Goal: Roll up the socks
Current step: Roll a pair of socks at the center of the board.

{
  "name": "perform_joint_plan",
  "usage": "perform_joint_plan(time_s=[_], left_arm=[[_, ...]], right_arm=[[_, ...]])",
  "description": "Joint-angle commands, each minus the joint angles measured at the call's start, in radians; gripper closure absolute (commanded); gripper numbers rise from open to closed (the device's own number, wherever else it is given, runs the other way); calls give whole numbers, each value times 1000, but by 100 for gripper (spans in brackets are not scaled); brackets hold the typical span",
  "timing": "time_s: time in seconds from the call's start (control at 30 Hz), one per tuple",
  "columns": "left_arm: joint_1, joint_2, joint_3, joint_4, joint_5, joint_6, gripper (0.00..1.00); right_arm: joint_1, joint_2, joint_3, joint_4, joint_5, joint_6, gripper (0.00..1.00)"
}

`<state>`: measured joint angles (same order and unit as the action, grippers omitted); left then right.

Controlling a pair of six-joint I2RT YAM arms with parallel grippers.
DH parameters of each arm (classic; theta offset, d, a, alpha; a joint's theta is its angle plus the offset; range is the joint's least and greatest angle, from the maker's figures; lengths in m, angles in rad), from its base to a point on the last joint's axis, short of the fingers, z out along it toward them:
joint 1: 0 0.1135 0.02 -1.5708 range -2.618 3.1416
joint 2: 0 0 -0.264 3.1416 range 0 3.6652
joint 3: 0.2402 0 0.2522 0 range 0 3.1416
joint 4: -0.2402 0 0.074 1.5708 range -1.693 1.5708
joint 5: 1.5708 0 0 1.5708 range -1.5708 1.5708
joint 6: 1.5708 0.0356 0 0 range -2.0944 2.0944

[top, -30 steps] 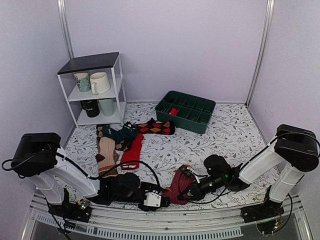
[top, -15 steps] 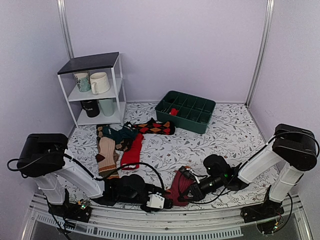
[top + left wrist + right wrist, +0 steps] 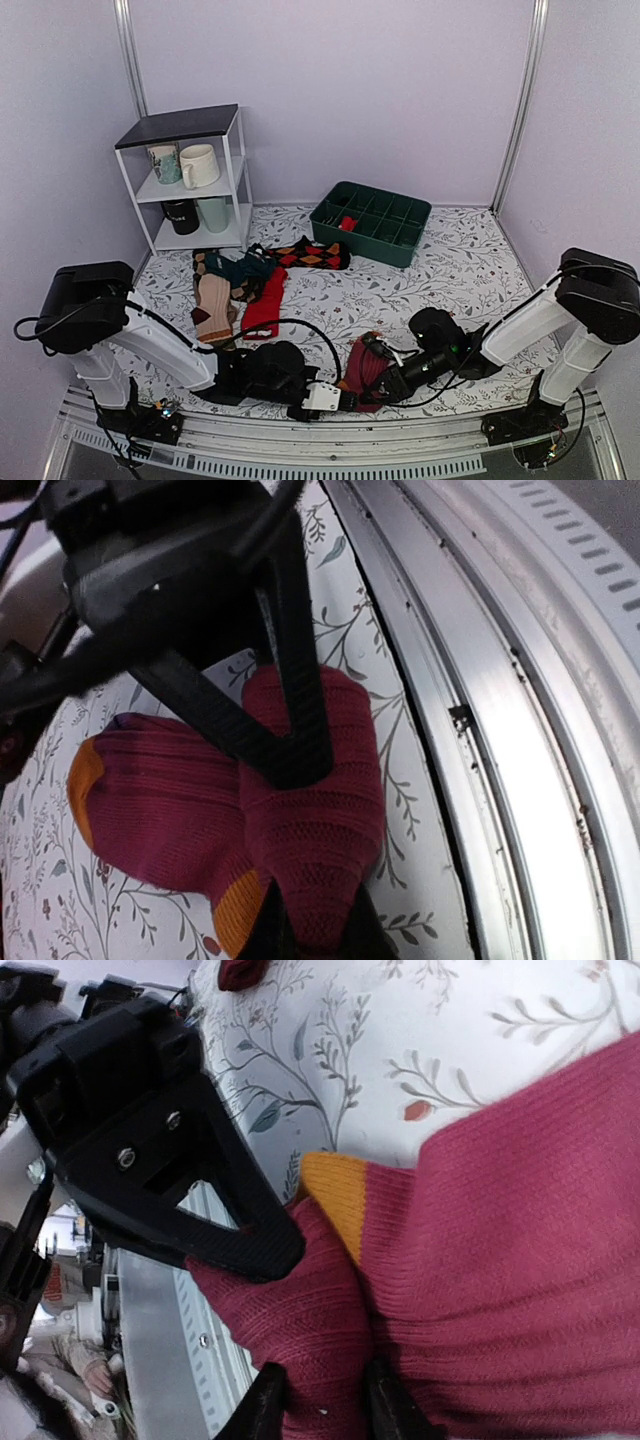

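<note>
The maroon socks [image 3: 360, 368] with orange toes lie bunched near the table's front edge, between the two arms. My left gripper [image 3: 338, 400] reaches in from the left. In the left wrist view the left gripper [image 3: 315, 882] is shut on a ribbed fold of the maroon socks [image 3: 310, 810]. My right gripper [image 3: 383, 385] comes in from the right. In the right wrist view the right gripper [image 3: 323, 1365] is opening around a fold of the maroon socks [image 3: 520, 1260] that fills the gap between its fingers. The two grippers almost touch.
Several other socks lie at the left middle: red [image 3: 265, 305], argyle [image 3: 310, 253], brown striped [image 3: 212, 310], teal [image 3: 245, 265]. A green divided tray [image 3: 360, 245] stands at the back. A white shelf [image 3: 190, 125] holds mugs. A metal rail [image 3: 520, 730] runs right beside the socks.
My left gripper has shut on the near fold of the maroon socks. The right arm has stayed at the socks.
</note>
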<state>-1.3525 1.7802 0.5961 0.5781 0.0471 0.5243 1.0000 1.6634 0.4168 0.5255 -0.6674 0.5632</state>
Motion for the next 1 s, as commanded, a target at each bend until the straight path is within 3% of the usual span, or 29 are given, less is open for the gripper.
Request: perform_joint_plan(time_s=[0.0,0.2,0.37,0.47,0.63,0.97], left_arm=[[45,14,81,-266,170,-134,100],[97,45,168,-450,290,-219,100],[139,123,225,-544,354,-268,100],[150,152,235,-564,373,-279,100],[168,171,239,-578,391,-285,100],[174,176,225,-570,399,-288,100]], right_arm=[[9,-148,-65,-158,233,-111,56],[67,-411,-188,-18,486,-344,49],[222,-503,-302,176,716,-560,46],[337,-468,-288,199,805,-672,46],[467,-348,-204,119,893,-709,46],[503,-241,-144,13,1020,-610,46]])
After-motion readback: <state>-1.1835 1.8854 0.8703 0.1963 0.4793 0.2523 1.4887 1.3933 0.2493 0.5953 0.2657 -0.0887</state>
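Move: The left hand still pinches the left end of the rolled socks, whose middle is about 4 cm to its right, level fore and aft. From the right hand, already starting to open on the other end, that middle lies about 2 cm left. The unrolled part runs forward, its middle about 7 cm ahead of the right hand and 1 cm to its left; the red sock lies roughly 22 cm ahead and 17 cm left of the left hand. Right lets go, arcs up, back and down, twisting 60 degrees; left, still pinching the roll, turns 30 forward. ##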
